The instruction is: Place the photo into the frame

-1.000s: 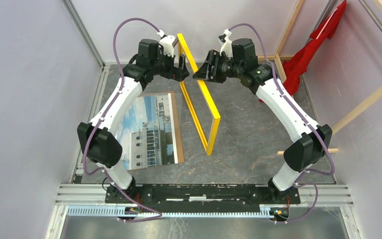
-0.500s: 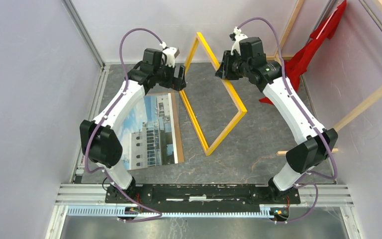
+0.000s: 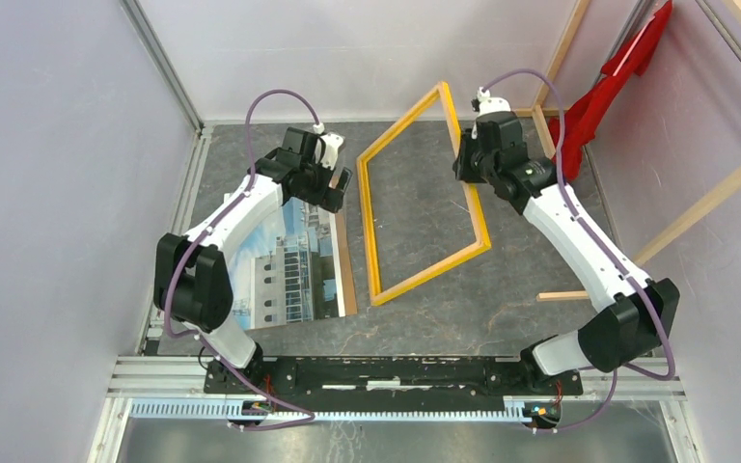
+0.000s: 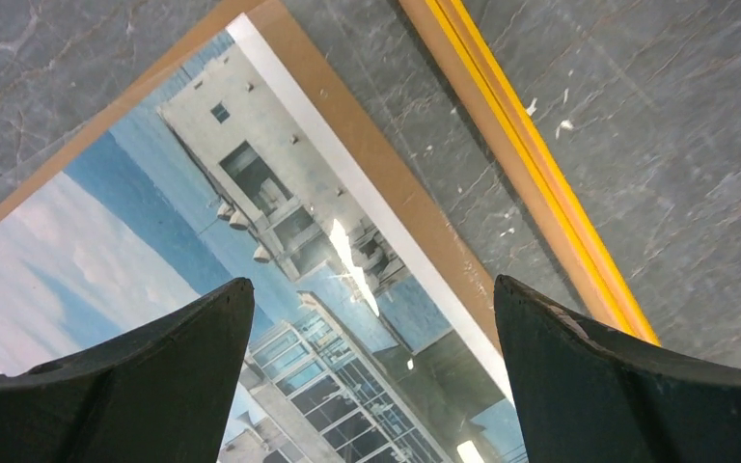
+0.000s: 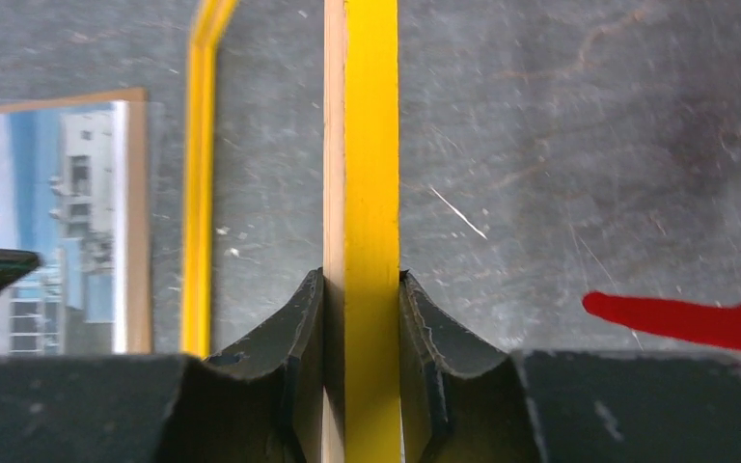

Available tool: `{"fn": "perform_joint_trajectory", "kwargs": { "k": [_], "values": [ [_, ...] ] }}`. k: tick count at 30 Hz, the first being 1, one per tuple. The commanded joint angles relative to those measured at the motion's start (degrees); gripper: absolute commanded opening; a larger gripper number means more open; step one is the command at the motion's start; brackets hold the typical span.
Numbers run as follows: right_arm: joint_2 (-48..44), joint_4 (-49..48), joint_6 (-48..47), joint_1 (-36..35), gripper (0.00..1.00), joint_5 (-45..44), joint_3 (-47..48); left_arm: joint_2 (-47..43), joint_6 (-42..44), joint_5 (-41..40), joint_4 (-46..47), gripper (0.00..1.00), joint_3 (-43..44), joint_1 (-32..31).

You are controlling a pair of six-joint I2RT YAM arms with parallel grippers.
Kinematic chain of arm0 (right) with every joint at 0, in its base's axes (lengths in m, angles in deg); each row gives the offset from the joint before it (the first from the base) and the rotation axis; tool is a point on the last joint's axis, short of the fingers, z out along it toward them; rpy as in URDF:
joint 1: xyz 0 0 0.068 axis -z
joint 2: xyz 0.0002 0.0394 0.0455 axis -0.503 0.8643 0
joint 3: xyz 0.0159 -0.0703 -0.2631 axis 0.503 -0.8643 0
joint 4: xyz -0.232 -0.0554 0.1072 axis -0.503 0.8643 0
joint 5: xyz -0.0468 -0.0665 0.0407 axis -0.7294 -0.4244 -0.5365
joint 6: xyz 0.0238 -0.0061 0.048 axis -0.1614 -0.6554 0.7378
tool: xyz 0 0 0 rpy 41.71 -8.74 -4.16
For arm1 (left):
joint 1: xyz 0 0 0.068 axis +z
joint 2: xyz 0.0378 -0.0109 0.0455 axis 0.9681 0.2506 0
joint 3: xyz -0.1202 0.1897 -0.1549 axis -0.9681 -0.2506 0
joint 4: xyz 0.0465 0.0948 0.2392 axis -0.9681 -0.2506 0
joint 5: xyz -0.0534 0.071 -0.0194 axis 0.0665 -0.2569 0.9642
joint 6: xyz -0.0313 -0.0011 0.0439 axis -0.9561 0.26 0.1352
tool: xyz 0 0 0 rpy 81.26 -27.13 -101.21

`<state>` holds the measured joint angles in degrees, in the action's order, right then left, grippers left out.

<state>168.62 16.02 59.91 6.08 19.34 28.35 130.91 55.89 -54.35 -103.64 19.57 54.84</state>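
The photo [image 3: 285, 256] of a white building against blue sky lies face up on a brown backing sheet [image 3: 346, 260] at the table's left. The yellow frame [image 3: 432, 271] is tilted. Its left rail [image 4: 531, 164] rests on the table beside the backing sheet, and its right rail [image 5: 371, 145] is raised. My right gripper [image 3: 470, 169] is shut on that raised rail, one finger on each side of it [image 5: 362, 280]. My left gripper [image 3: 333, 188] hangs open over the photo's far right corner [image 4: 371, 285], holding nothing.
Bare wooden beams [image 3: 714, 193] and a red cloth [image 3: 627, 58] stand at the back right; the cloth's tip [image 5: 695, 318] shows near the held rail. A short wooden stick [image 3: 560, 294] lies by the right arm. Enclosure walls close in on both sides.
The frame has swung down from standing on edge to a low tilt. My right gripper closed on its rail and moved right. My left gripper drew back over the photo, still open.
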Motion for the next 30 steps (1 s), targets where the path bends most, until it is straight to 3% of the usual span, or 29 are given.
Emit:
{"fn": "perform_joint_trajectory", "kwargs": {
  "k": [1, 7, 15, 30],
  "values": [
    [0.51, 3.44, -4.09, 0.04, 0.13, -6.43, -10.3, -2.33, 4.94, -1.94, 1.98, 1.0, -2.1, 0.08],
    [-2.39, -1.13, -2.62, 0.02, 0.09, -9.89, -21.42, -2.37, 5.47, -2.88, 2.84, 1.0, -3.64, 0.12],
    [-2.2, -5.09, -0.37, 0.1, 0.07, -9.25, -27.93, -2.63, 5.42, -2.77, 3.19, 1.0, -3.07, 0.13],
    [12.47, -7.23, -5.25, 4.74, 0.06, -17.51, -25.23, -3.52, 6.82, -2.49, 2.76, 1.0, -4.05, 2.46]
  ]
}}
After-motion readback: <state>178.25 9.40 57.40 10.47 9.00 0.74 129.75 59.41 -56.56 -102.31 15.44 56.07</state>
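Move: The right hand holds the frame's right side, the frame slanting down to its left. The spot where the frame's middle is to lie is about 26 cm below, 6 cm back and 2 cm left; the frame's left side is some 15 cm left, 4 cm back, and the photo's middle about 30 cm left, 9 cm back, both near table height. From the left hand, that spot is some 18 cm right, 6 cm back and 14 cm down. Still gripping, the right hand lowers the frame's right side about 22 cm, moving right, fingers tipping down. ##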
